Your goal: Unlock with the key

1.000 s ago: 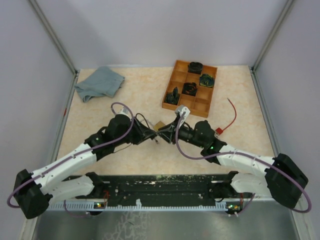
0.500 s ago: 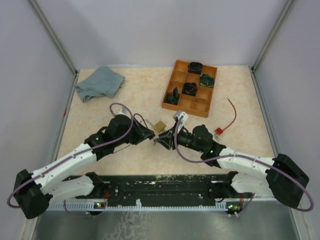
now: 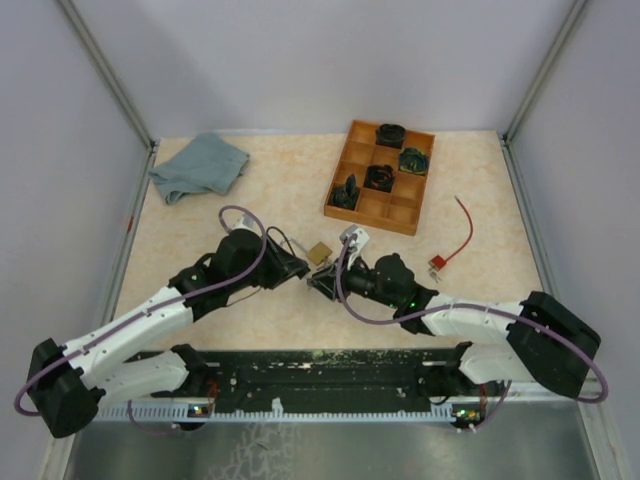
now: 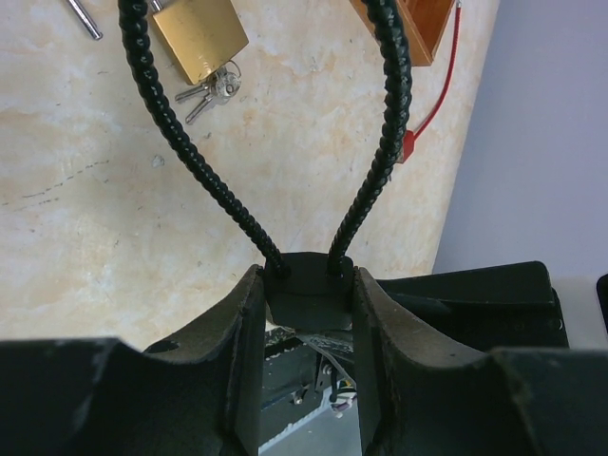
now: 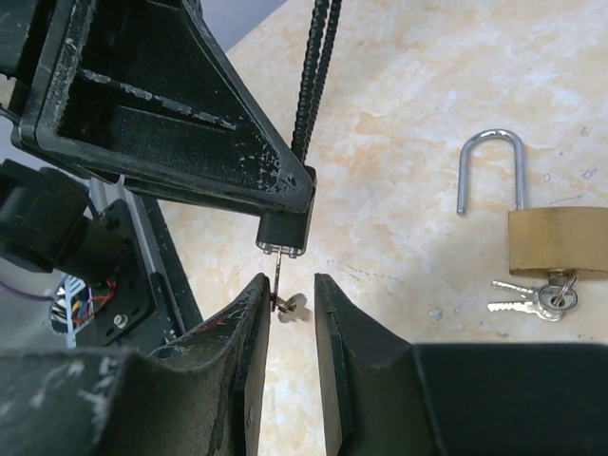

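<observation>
My left gripper [image 4: 309, 285] is shut on the black body of a cable lock [image 4: 306, 290], and its black cable [image 4: 190, 161] loops away over the table. In the right wrist view a small silver key [image 5: 288, 302] sticks out of that lock body [image 5: 285, 228]. My right gripper [image 5: 290, 290] stands narrowly open around the key's head: the left finger touches it and a gap shows at the right finger. From above, the two grippers meet at the table's middle, left gripper [image 3: 298, 268] and right gripper [image 3: 322, 283].
A brass padlock [image 5: 556, 242] with its shackle swung open and a bunch of keys [image 5: 532, 299] lies just beyond the grippers [image 3: 319, 252]. A wooden compartment tray [image 3: 405, 210] holds dark parts at the back right. A blue-grey cloth [image 3: 200, 165] lies back left, a red wire [image 3: 455, 245] to the right.
My right arm has swung left and nearer, its wrist now lower on the table. The brass padlock, covered a second ago, shows again. The left arm drew back slightly, then held still.
</observation>
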Controlling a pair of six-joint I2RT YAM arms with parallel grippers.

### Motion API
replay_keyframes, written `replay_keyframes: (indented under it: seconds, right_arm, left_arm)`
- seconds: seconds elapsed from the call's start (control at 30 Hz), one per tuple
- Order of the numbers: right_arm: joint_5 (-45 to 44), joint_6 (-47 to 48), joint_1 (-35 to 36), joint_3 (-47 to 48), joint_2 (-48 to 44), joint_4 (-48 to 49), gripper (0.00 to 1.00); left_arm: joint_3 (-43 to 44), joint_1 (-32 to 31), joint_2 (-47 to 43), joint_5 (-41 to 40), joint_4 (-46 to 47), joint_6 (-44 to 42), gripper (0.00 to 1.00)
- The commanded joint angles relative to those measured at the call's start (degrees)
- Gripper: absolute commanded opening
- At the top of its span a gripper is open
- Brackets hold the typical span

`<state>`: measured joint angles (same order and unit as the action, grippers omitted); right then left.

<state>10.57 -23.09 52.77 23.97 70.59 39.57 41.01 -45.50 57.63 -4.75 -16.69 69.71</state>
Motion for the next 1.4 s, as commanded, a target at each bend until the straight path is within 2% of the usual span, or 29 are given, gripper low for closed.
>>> replay_keyframes:
  seconds: [0.0,0.13,0.23,0.53,0.67,0.97,1.13,1.27,1.37]
  right_arm:
    - [0.6,-0.9,0.3,0.0,0.5,5.7,0.25]
    - [0.9,-1.1,0.3,-0.1,1.2,6.5,0.15]
    - [1.3,-1.3,0.3,-0.1,2.1,7.1,0.0]
    - [0.9,4.7,-1.0,4.9,-2.2,4.4,0.0]
    - [2.4,4.8,-4.8,7.3,-4.0,3.4,0.0]
    - [3.3,8.8,-5.5,10.7,-3.7,2.0,0.0]
    - [6.8,4.6,-5.4,7.0,2.7,15.7,0.0]
    - [3.7,7.3,-7.0,5.1,0.4,17.8,0.0]
    - [2.0,10.8,-7.7,4.7,0.7,19.8,0.0]
  left_arm:
    - [1.3,0.1,-1.3,-0.3,2.6,0.9,0.0]
    - [1.2,0.1,-1.1,0.3,3.0,0.8,0.0]
    - [1.2,0.1,-1.3,0.9,3.3,0.8,0.0]
    - [0.4,-0.6,1.1,9.7,2.1,0.6,0.0]
    - [0.3,-4.1,2.5,8.3,1.5,-0.2,0.0]
    - [6.9,-7.2,11.7,11.1,-3.9,-5.1,0.0]
    - [0.7,-7.2,7.5,15.3,10.0,0.5,0.0]
    - [2.2,-7.2,7.9,19.2,8.3,0.0,0.0]
    - [-1.6,-7.2,6.9,23.3,16.9,3.3,0.0]
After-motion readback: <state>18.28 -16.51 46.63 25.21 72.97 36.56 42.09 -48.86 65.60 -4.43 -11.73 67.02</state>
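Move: The key sticking out of the black cable lock is just between the right hand's open fingertips, about 1 cm ahead and 1 cm left of the hand point, level with it; the lock body sits roughly 2 cm ahead, 2 cm left and 1 cm above. From the left hand, which holds the lock, the key is some 2 cm back, 2 cm right and 1 cm lower. Down on the table the brass padlock lies about 9 cm ahead and 2 cm right of the right hand, 14 cm below. The right hand stays almost in place while its fingers shut on the key just below the black lock's body, then keeps that pinch as it drifts about 2 cm down, 2 cm forward and a little to the right, its fingertips dipping some 5 degrees. The left hand, still gripping the lock, waits at first and then follows to the right by about 3 cm and down 2 cm, pushing the lock up against the right fingertips and turning slightly clockwise. ##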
